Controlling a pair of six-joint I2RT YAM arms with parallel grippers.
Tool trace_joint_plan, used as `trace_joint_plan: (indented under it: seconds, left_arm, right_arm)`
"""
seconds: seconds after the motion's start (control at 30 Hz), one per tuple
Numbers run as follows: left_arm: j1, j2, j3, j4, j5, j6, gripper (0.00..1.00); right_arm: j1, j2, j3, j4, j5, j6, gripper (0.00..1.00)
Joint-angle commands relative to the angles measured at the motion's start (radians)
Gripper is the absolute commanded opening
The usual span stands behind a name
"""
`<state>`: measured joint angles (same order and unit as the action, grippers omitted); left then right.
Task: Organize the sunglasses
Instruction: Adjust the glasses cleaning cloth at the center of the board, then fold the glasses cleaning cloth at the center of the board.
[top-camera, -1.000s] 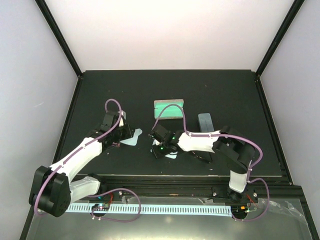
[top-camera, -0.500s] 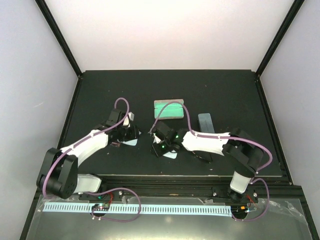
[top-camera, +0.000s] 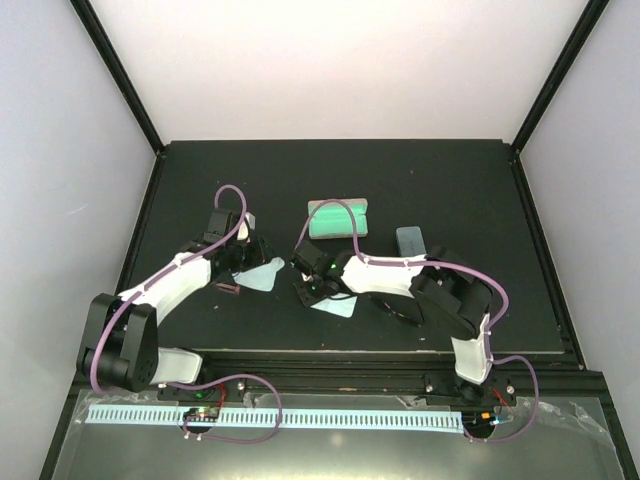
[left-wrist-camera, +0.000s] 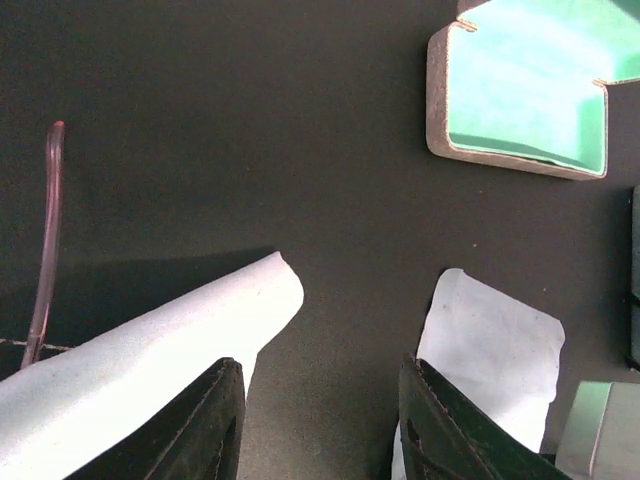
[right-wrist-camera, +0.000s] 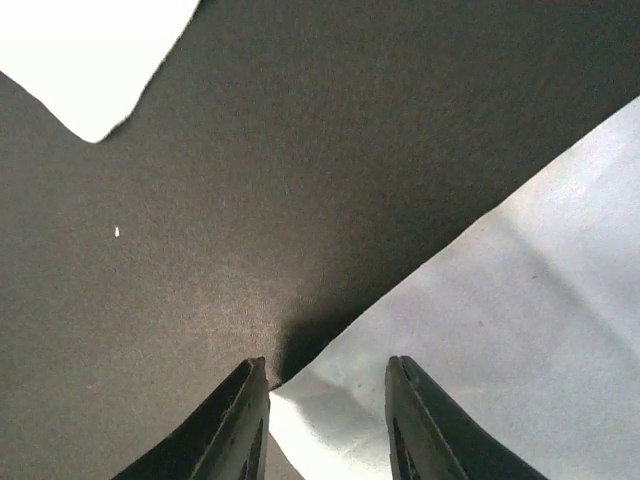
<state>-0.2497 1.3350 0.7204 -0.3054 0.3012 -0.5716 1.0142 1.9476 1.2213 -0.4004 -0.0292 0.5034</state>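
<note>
The reddish-pink sunglasses show only as a thin temple arm (left-wrist-camera: 48, 240) at the left of the left wrist view and as a small red mark (top-camera: 228, 290) on the mat beside the left arm. I cannot make out the black sunglasses against the dark mat. My left gripper (top-camera: 245, 258) (left-wrist-camera: 320, 400) is open over bare mat, with one light blue cloth (left-wrist-camera: 150, 370) (top-camera: 262, 273) beside its left finger. My right gripper (top-camera: 303, 285) (right-wrist-camera: 328, 400) is open, and a corner of the other light blue cloth (right-wrist-camera: 500, 330) (top-camera: 335, 303) lies between its fingers.
An open case with a green lining (top-camera: 338, 220) (left-wrist-camera: 525, 85) lies behind both grippers. A closed blue-grey case (top-camera: 411, 241) (left-wrist-camera: 600, 440) sits to its right, close to the right forearm. The mat's raised rim (top-camera: 150, 200) borders the left side.
My left gripper has opened wider; the cloth beside it lies flat. My right gripper has opened wider and shifted slightly forward.
</note>
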Motion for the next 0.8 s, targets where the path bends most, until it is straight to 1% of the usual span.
trace_joint_plan:
  seconds: [0.0,0.2,0.33,0.4,0.5,0.63,0.7,0.77]
  left_arm:
    - [0.006,-0.003,0.025,0.016,-0.005,-0.002,0.43]
    - [0.006,0.003,0.025,0.015,-0.023,0.001,0.43]
    - [0.006,0.013,0.013,0.031,-0.002,-0.001,0.43]
    - [0.004,0.026,0.012,0.040,0.027,0.005,0.43]
    - [-0.002,0.068,0.024,0.052,0.091,0.028,0.43]
    - [-0.036,0.133,0.065,0.051,0.160,0.075,0.44]
    - [-0.056,0.172,0.098,0.046,0.169,0.094,0.45]
    - [-0.081,0.217,0.138,0.043,0.182,0.116,0.45]
  right_arm:
    - [0.012,-0.006,-0.038,-0.015,-0.075,-0.001,0.34]
    - [0.032,-0.007,-0.093,0.001,-0.257,-0.031,0.33]
    - [0.030,-0.044,-0.112,0.030,-0.326,-0.047,0.33]
    - [0.030,-0.062,-0.101,0.037,-0.332,-0.053,0.33]
    - [0.023,-0.105,-0.095,0.061,-0.265,-0.029,0.33]
    - [-0.009,-0.224,-0.155,0.120,-0.061,0.065,0.33]
    - [-0.030,-0.273,-0.182,0.115,0.062,0.113,0.34]
    - [-0.064,-0.285,-0.189,0.075,0.156,0.156,0.34]
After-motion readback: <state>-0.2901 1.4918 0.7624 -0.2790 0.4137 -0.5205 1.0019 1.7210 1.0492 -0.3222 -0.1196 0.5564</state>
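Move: The right gripper is low at the near left corner of the right-hand cleaning cloth; the cloth's middle is about 5 cm to its right, 2 cm ahead and just below. The other cloth is some 11 cm to its left and 5 cm farther out, the open case 17 cm ahead and 7 cm right. From the left gripper, the right-hand cloth's middle is roughly 14 cm to the right, 10 cm back and 8 cm below. Draw the right gripper back about 5 cm, drifting slightly left, fingertips low and half open as they stroke off the cloth's near left corner; then lift it some 4 cm while swinging forward and a little right, back towards the cloth. As it lifts, bring the left gripper about 3 cm right and down towards the same cloth, fingers still open, tipping slightly clockwise. ##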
